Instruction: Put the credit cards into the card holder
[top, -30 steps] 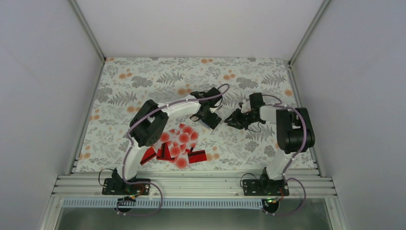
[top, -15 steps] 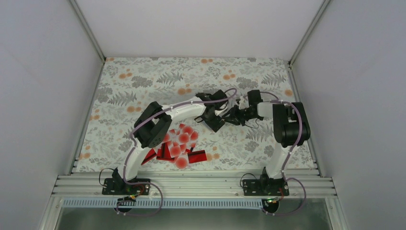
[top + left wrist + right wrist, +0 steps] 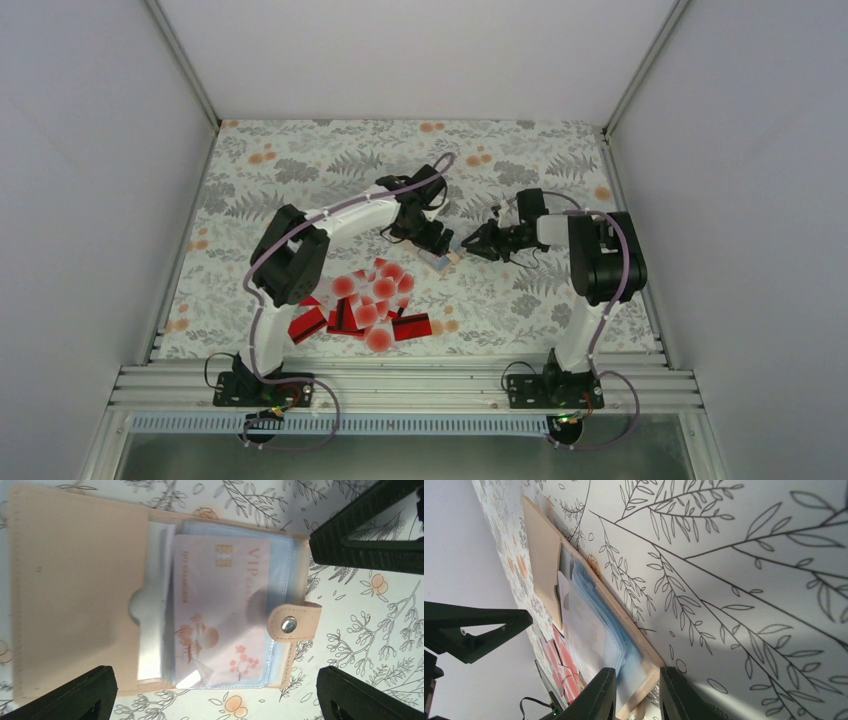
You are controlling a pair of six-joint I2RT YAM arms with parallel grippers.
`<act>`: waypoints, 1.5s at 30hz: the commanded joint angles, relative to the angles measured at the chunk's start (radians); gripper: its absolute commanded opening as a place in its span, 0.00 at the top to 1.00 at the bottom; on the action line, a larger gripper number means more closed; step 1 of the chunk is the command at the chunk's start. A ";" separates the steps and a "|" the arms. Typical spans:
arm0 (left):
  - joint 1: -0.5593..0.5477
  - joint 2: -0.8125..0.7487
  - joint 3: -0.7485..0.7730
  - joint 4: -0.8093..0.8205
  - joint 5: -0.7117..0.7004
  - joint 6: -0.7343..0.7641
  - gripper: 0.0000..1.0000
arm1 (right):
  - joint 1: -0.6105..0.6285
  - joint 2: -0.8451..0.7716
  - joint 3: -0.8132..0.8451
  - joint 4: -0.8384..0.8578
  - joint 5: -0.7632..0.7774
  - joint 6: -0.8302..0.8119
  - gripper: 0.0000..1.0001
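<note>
The card holder lies open on the patterned cloth, tan flap to one side, blue-grey sleeves with a pale card inside and a snap tab. My left gripper hovers over it, wide open and holding nothing. In the top view the left gripper sits just up-left of the card holder. My right gripper lies low against the cloth and pinches the holder's edge, tan cover and sleeves between its fingers. The credit cards, red ones and white dotted ones, are heaped near the left arm.
The floral cloth covers the table between grey walls. An aluminium rail with both arm bases runs along the near edge. The red cards show behind the holder in the right wrist view.
The right gripper slid left onto the holder's edge and narrowed. The left gripper moved toward it, then drew back up-left, uncovering the holder. The card pile has not moved.
</note>
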 commanded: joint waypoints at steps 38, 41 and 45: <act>0.045 0.147 0.093 0.137 0.181 0.007 0.42 | 0.012 0.119 -0.033 -0.054 0.152 -0.020 0.77; 0.030 0.143 0.091 0.135 0.184 0.007 0.42 | 0.012 0.122 -0.031 -0.050 0.152 -0.018 0.77; 0.018 0.136 0.095 0.121 0.176 -0.008 0.42 | 0.013 0.130 -0.030 -0.045 0.150 -0.012 0.77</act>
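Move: The left gripper hangs wide open over the card holder. The VIP card in the blue pocket lies about 4 cm below it and 2 cm right, roughly level fore and aft. The snap strap is some 5 cm right and 2 cm back; the tan cover's middle is about 5 cm left and 3 cm ahead. The right gripper already holds the holder's far right corner; from it the card lies about 6 cm left and 2 cm back. Bring the left gripper about 4 cm forward, rising slightly first, then sinking some 3 cm onto the blue pocket while the fingers close from wide open to a little over half, astride the card. Then work right and a little back, about 2 cm, tips leaning rightward some 10 degrees. Keep the right gripper's pinch on the holder's corner, nearly still. ##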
